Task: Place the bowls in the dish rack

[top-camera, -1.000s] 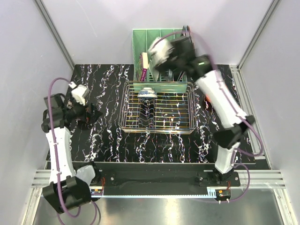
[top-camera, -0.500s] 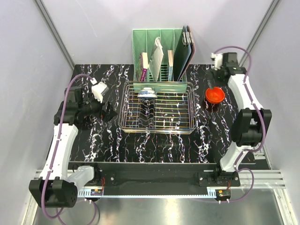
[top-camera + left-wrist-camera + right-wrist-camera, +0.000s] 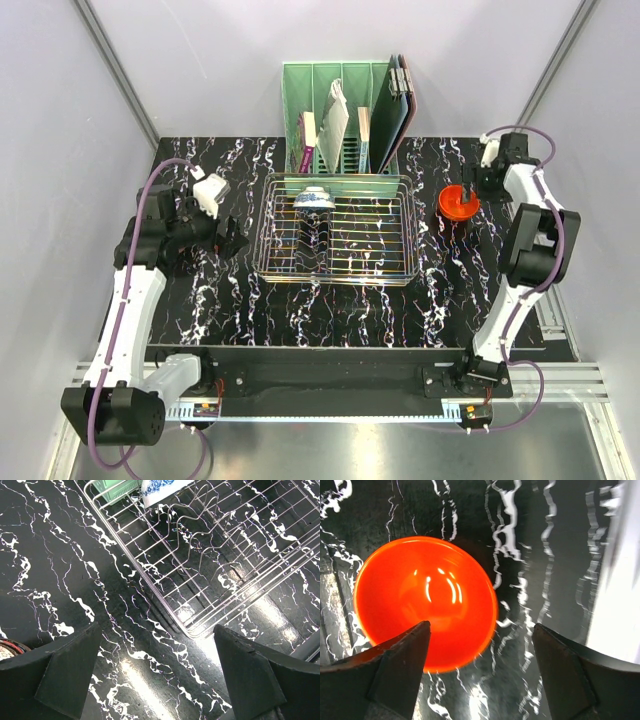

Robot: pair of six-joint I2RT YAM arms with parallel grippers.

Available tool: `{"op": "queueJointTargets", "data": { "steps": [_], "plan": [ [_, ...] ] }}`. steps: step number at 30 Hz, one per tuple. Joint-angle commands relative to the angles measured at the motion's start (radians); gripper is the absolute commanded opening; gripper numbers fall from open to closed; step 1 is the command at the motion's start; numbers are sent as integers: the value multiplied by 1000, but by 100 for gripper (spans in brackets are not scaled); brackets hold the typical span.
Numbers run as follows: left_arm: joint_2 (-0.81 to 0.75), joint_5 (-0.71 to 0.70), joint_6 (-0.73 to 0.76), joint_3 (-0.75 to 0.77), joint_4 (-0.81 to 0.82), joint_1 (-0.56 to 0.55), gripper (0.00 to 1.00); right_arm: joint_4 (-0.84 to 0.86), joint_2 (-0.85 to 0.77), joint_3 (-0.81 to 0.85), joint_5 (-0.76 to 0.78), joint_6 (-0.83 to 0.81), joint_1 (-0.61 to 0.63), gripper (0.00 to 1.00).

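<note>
A glossy orange-red bowl sits upright on the black marble table, right of the dish rack. My right gripper hangs open over the bowl's near rim. One of its fingers is above the bowl's inside, the other over bare table. A white-blue bowl stands on edge in the rack's back left. Left of the rack, my left gripper is open and empty above the table, near the rack's front corner.
A green slotted organizer with boards and books stands behind the rack. A round rim peeks in at the lower left of the left wrist view. The white side wall is close to the right of the orange bowl.
My right arm has swung from above the green organizer to the table's right side and come down over the orange bowl. My left arm edged toward the rack.
</note>
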Motion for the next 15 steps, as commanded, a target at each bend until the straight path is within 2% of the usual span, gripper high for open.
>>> {"op": "queueJointTargets", "data": {
  "steps": [1, 3, 6, 10, 11, 13, 15],
  "plan": [
    [-22, -17, -9, 23, 43, -3, 99, 1, 59, 58, -76, 37, -4, 86],
    [-24, -17, -9, 22, 43, -23, 99, -1, 73, 60, -89, 48, -6, 82],
    [-29, -20, -9, 20, 45, -25, 99, -4, 86, 58, -109, 63, -6, 68],
    [-27, -17, -11, 23, 43, -28, 99, -15, 96, 60, -123, 83, -6, 38],
    [-27, -15, -12, 23, 45, -28, 99, -16, 97, 61, -120, 85, -6, 16],
    [-24, -18, -11, 28, 45, -29, 99, -22, 85, 60, -119, 89, -6, 1],
    [-26, -17, -9, 32, 43, -31, 99, -33, 53, 52, -114, 94, -6, 0]
  ]
}}
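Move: The orange bowl's middle is about 5 cm to the right hand's left, 1 cm ahead and some 6 cm below it. From the same hand, the dish rack's middle is roughly 35 cm left and 7 cm nearer the base, and the blue-and-white bowl in it about 42 cm left, 1 cm ahead. From the left hand the orange bowl lies some 54 cm right, 15 cm ahead and 20 cm down. Down about 4 cm and some 2 cm to the left, the right hand sinks onto the right-hand rim of the orange bowl. It rolls slightly, its left side rising, and stops sinking as the fingers swing from wide open to nearly shut, pinching the rim with the left fingertip inside and the right one outside. ##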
